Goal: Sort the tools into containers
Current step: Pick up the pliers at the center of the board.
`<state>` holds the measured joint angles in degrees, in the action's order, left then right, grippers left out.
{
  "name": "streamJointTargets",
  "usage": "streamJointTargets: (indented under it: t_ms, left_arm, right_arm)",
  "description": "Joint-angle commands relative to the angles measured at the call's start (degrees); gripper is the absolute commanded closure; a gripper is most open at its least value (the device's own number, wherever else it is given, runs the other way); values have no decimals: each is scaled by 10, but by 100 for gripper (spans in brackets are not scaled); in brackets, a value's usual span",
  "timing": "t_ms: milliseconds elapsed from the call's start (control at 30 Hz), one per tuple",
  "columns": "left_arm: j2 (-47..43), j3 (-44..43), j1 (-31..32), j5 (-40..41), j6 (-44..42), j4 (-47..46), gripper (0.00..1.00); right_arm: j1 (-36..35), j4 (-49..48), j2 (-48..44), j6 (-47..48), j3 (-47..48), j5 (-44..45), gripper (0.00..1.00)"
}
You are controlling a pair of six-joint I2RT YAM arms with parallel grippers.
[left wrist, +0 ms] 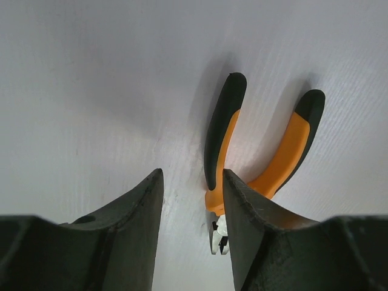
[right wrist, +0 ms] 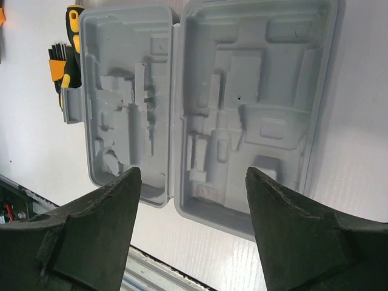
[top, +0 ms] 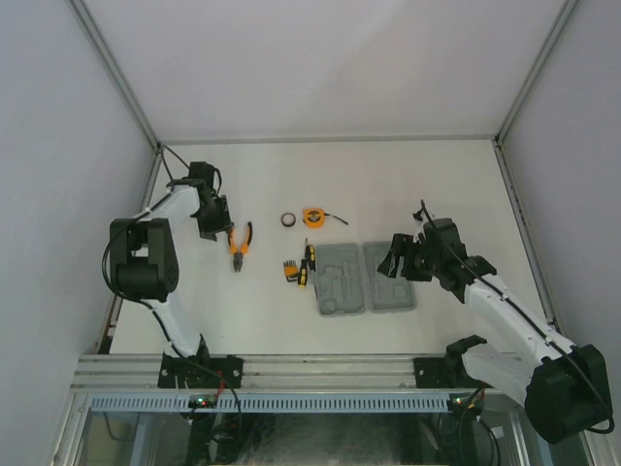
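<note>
The orange-and-black pliers (top: pixel 241 245) lie on the table at the left, handles pointing away in the left wrist view. My left gripper (top: pixel 219 225) hovers just left of them, open. Its fingertips (left wrist: pixel 192 176) straddle bare table, and the pliers' head (left wrist: pixel 218 237) peeks out by the right finger (left wrist: pixel 254 230). The grey tool case (top: pixel 364 279) lies open, both halves showing moulded recesses (right wrist: pixel 177 79). My right gripper (top: pixel 392 260) hangs open over its right half, fingertips (right wrist: pixel 194 173) wide apart, holding nothing. Two screwdrivers (top: pixel 307 264) and the orange hex-key set (top: pixel 289 272) lie left of the case.
A round orange tape measure (top: pixel 313 217) and a small black ring (top: pixel 289 220) sit behind the case. White enclosure walls close the table on three sides. An aluminium rail (top: pixel 310 369) runs along the near edge.
</note>
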<state>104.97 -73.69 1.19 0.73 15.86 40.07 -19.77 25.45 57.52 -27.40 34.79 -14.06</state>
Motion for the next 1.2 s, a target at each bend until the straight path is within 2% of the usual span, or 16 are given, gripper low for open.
streamJointTargets:
  t_ms: [0, 700, 1167]
  left_arm:
    - [13, -35, 4, -18, -10, 5, 52]
    - [63, -61, 21, 40, 20, 2, 61]
    - [25, -45, 23, 30, 33, -16, 82]
  right_arm:
    - [-11, -28, 4, -11, 0, 10, 31]
    - [-28, -33, 10, -15, 1, 18, 32]
    - [-29, -24, -10, -22, 3, 27, 32]
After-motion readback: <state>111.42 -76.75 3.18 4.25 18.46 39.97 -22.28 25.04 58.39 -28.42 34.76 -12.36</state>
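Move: The pliers lie just under my left hand, their middle about 3 cm back, 3 cm to the right and 3 cm below, with the handles pointing away from me and the left handle nearest my fingers. The tape roll is some 15 cm right and 4 cm ahead, the hex key set about 16 cm right and 8 cm back. From my right hand the pliers are roughly 37 cm left, 3 cm ahead and 8 cm lower. I sink my left hand about 2.5 cm onto the pliers' left handle, easing a little over 1 cm to the right on the way down and then drifting most of that back, until the half-open fingers straddle the handle. Staying low there, I close them and pinch the handle between both pads. ##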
